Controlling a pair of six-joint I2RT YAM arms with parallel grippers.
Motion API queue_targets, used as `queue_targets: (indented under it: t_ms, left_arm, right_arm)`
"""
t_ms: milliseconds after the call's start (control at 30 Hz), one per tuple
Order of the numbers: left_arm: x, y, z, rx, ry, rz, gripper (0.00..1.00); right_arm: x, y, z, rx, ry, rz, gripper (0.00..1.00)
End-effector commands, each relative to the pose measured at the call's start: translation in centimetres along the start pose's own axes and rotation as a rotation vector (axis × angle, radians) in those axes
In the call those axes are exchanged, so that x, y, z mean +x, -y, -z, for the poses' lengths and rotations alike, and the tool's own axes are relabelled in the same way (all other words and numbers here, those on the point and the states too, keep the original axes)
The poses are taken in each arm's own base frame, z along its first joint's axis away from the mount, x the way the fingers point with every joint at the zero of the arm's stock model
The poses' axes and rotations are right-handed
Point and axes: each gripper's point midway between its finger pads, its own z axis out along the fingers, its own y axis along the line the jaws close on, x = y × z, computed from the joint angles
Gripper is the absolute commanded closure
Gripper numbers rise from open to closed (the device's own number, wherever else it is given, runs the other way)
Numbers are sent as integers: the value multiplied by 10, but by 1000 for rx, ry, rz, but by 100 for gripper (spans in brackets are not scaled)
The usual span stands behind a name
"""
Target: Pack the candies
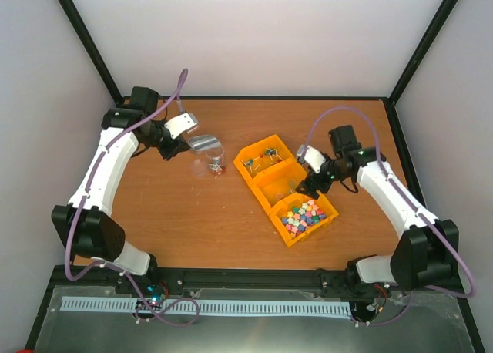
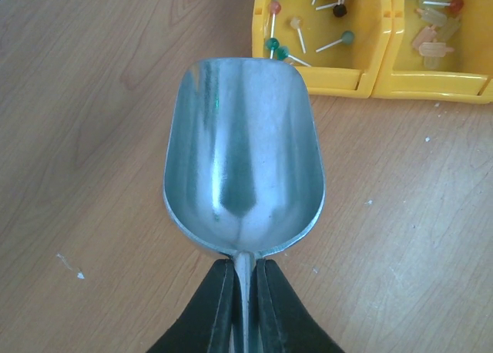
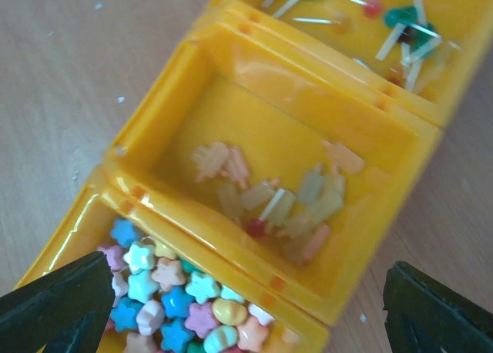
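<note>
The candies [image 1: 303, 216] are a heap of tiny pastel stars and beans in the nearest bin of a yellow three-bin row [image 1: 271, 208]. The right wrist view shows the candies [image 3: 177, 307] at its lower left. My right gripper [image 1: 312, 185] hovers open over the near and middle bins, and its gripper [image 3: 248, 291] holds nothing, with dark fingers [image 3: 54, 310] wide apart. My left gripper [image 1: 187, 137] is shut on the handle of an empty metal scoop [image 2: 243, 160], held over the wood to the left of the bins. From above, the scoop [image 1: 205, 142] hangs over a clear container [image 1: 209, 166].
The middle bin holds pale popsicle-shaped pieces [image 3: 269, 199]. The far bin holds pins with red and green heads [image 3: 385, 21], which also show in the left wrist view as pins [image 2: 308, 21]. Black frame posts and white walls ring the wooden table [image 1: 192, 222].
</note>
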Motion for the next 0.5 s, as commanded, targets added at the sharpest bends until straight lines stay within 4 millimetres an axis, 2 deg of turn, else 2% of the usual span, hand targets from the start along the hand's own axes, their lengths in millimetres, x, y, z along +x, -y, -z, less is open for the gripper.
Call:
queue_targets:
  t_ms: [0,233,467]
  left_arm:
    - [-12,11,12,18,66,13,99]
    - [-12,18,12,47,85,23,99]
    - [-12,23,14,53,99,22,99]
  right_arm:
    - [7,-23,-14,34,-61,197,5]
    - [17,-30,-41,72,-149,304,5]
    - [11,-7,-64,179,-207,374,8]
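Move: The stray red lollipop among the ice-pop candies lies about 4 cm left, 2 cm ahead and some 7 cm below the open right gripper. From that gripper, the star candies are roughly 7 cm back and level sideways; the lollipop compartment is about 8 cm ahead and 10 cm left. For the left gripper, still holding the scoop, the stray lollipop is some 24 cm right, 10 cm back and well below. Bring the right gripper down about 5 cm into the middle compartment, towards the stray red lollipop, sweeping left and back by some 3 cm each first, then sinking steadily and easing about 1 cm forward again. Swing the fingers closer to upright and turn the wrist roughly 15 degrees counter-clockwise, keeping them wide open. ##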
